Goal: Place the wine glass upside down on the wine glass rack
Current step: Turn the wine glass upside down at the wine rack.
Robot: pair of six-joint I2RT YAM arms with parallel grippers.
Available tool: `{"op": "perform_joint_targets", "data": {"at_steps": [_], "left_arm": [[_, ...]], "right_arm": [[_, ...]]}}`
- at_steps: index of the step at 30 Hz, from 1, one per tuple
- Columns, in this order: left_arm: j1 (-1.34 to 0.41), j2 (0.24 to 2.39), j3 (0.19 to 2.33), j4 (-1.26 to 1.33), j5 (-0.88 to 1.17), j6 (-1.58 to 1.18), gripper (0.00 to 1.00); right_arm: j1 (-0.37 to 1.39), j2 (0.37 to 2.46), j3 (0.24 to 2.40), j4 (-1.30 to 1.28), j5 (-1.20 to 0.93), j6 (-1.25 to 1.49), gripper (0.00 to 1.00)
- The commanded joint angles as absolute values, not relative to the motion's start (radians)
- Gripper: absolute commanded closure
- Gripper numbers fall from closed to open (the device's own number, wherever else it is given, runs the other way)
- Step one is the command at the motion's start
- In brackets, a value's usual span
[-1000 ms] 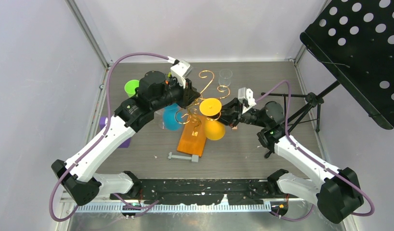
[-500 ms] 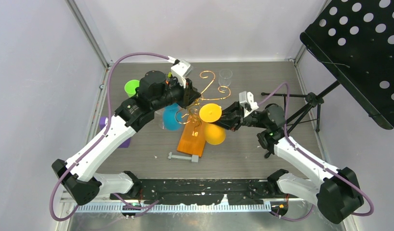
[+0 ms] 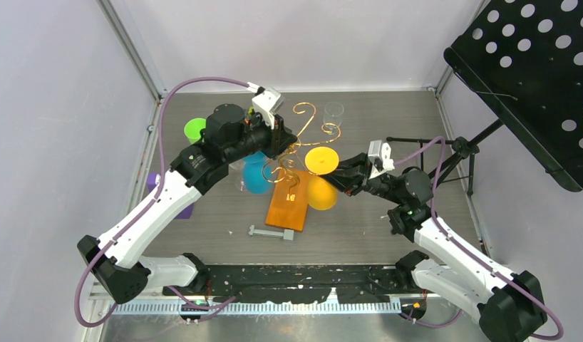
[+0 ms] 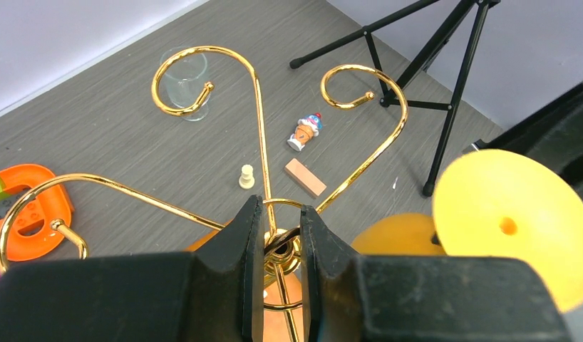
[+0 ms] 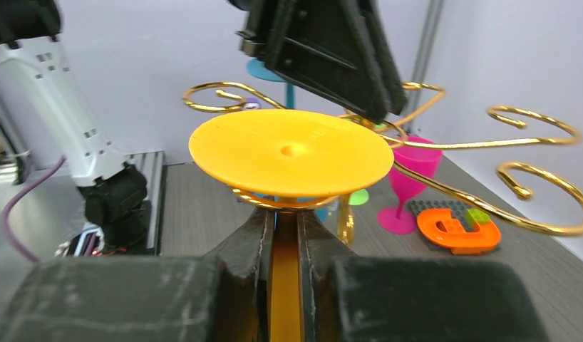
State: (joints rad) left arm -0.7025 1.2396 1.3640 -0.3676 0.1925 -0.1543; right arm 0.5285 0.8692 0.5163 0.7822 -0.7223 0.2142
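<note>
The wine glass is yellow plastic, turned foot-up, with its flat foot [image 3: 321, 160] above the bowl [image 3: 321, 194]. My right gripper [image 3: 337, 178] is shut on its stem, seen close in the right wrist view as my right gripper [image 5: 286, 217] just under the foot [image 5: 292, 153]. A gold scroll curves right below that foot; I cannot tell whether they touch. The wine glass rack stands on its orange base [image 3: 286, 208]. My left gripper [image 3: 283, 145] is shut on the rack's central stem [image 4: 280, 254], with the left gripper [image 4: 281, 214] jaws on either side of it.
A blue glass [image 3: 255, 176], a green glass [image 3: 194, 130] and a clear glass [image 3: 333, 112] stand around the rack. A grey bolt [image 3: 271, 232] lies in front and a purple block [image 3: 155, 187] to the left. A black tripod [image 3: 445, 158] and perforated stand [image 3: 531, 71] fill the right.
My right gripper has carried the yellow glass a little to the right and its arm has swung outward. The left gripper has stayed on the rack's stem.
</note>
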Motion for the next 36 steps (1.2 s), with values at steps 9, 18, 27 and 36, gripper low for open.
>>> {"op": "perform_joint_targets", "data": {"at_steps": [9,18,27,36], "left_arm": [[-0.692,1.235,1.321,-0.378,0.171,-0.167,0.90],[-0.692,1.232,1.327,-0.377,0.172,-0.168,0.85],[-0.693,1.221,1.336,-0.379,0.169,-0.169,0.73],[-0.692,1.207,1.348,-0.374,0.167,-0.170,0.55]], "right_arm": [[0.528,0.930,0.630,0.520,-0.548,0.106,0.88],[0.529,0.863,0.603,0.486,-0.517,0.050,0.52],[0.529,0.712,0.575,0.421,-0.465,0.007,0.27],[0.530,0.579,0.534,0.312,-0.418,0.006,0.13]]}}
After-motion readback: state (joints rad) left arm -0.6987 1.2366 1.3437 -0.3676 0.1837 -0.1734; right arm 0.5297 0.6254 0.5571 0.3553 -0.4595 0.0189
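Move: The right fingers hold the yellow wine glass upside down by its stem; the rack loop it is to hang in lies right under the glass's foot, about 2 cm above this hand, 1 cm forward and 1 cm left. From this hand the rack's centre ring is some 6 cm ahead and 7 cm left, an empty loop 9 cm ahead and 1 cm right, the hanging blue glass about 15 cm left and 2 cm ahead. The left fingers pinch the centre ring; from them the target loop lies about 5 cm back and 6 cm right. Forward about 4 cm and some 2.5 cm down, the right hand carries the stem in the loop, its fingers starting to open partway and letting go of the stem. It then backs off rightward about 4 cm, also rising and drawing back some 3 cm, spreading wide and turning clockwise about 15 degrees overall. The left hand stays at the centre ring, keeping its pinch until late, then opens and sinks slightly. ##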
